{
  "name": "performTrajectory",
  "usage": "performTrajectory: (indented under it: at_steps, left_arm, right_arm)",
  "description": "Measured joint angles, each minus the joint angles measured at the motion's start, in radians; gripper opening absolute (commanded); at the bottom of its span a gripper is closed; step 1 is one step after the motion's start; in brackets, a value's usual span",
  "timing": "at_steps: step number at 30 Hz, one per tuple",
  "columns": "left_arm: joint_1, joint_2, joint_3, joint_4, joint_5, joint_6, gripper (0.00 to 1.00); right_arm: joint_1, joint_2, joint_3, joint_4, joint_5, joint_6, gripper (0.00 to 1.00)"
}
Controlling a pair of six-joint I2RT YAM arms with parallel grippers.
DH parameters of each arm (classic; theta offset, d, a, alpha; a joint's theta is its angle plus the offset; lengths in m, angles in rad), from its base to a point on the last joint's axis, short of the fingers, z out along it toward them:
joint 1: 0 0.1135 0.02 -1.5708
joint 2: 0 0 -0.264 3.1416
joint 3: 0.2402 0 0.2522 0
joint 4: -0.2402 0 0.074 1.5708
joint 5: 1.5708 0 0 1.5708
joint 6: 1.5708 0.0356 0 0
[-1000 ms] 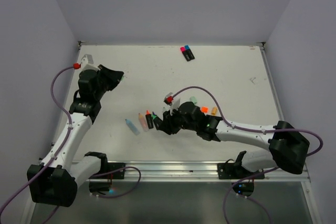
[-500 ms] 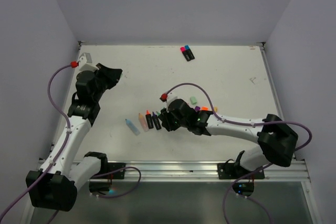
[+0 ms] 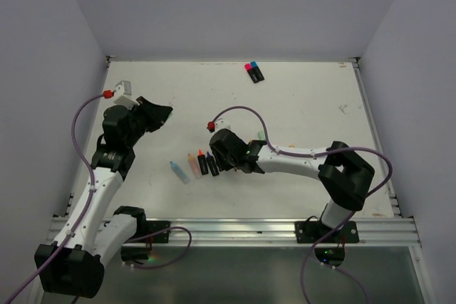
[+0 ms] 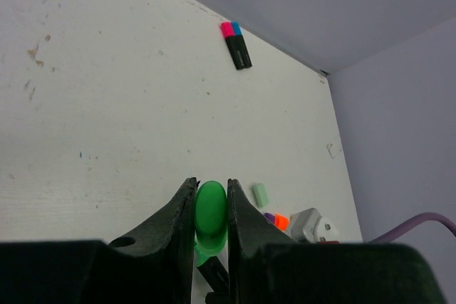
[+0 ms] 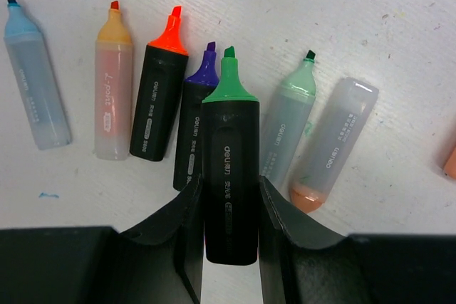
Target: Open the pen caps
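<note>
My left gripper (image 4: 211, 208) is shut on a bright green pen cap (image 4: 211, 213), held up over the left part of the table; in the top view it (image 3: 162, 113) is well apart from the pens. My right gripper (image 5: 229, 183) is shut on a black highlighter (image 5: 230, 169) with a bare green tip, held over a row of uncapped pens (image 3: 194, 164). Loose caps lie right of that row: pale green (image 4: 261, 194), purple (image 4: 269, 217) and orange (image 4: 281, 221).
The row holds a pale blue pen (image 5: 32, 76), a pale orange one (image 5: 112, 90), black ones with orange (image 5: 158, 97) and purple (image 5: 194, 119) tips, and a pale green one (image 5: 288, 129). Two black pens with pink and blue caps (image 3: 253, 71) lie at the back.
My right gripper has moved down and turned, keeping the green-tipped pen over the row. The left gripper has shifted slightly right and nearer, still holding the green cap.
</note>
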Motion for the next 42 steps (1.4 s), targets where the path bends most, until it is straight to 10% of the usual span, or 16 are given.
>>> performTrajectory:
  at_steps: [29,42]
  left_arm:
    - [-0.081,0.074,-0.043,0.010,0.172,0.042,0.00]
    - [-0.164,0.252,-0.121,0.293,0.391,-0.058,0.00]
  right_arm:
    - [0.000,0.145,0.086,-0.047,0.007,0.040,0.53]
    - [0.000,-0.322,-0.033,-0.073,0.037,-0.029,0.53]
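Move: The gap for the held green-tipped pen lies about 3 cm below the right hand, some 2 cm ahead and 1 cm to its left. From that gap, the purple-tipped pen lies about 3 cm left and 1 cm back, the orange-tipped black pen 6 cm left and 1 cm back, and the light-green pen 3 cm right. The loose caps are about 34 cm right of the left hand, 2 cm back and 22 cm below; their light-green cap is 30 cm right and 2 cm ahead. The uncapped green pen, still pinched in the right hand, is lowered about 3.5 cm onto the table between the purple-tipped and light-green pens; the right fingers then open, release it and rise nearly 14 cm, drifting right. The green cap stays gripped in the left hand, which swings right towards the loose caps while sinking and easing back a little, its wrist turning clockwise some 30 degrees. ##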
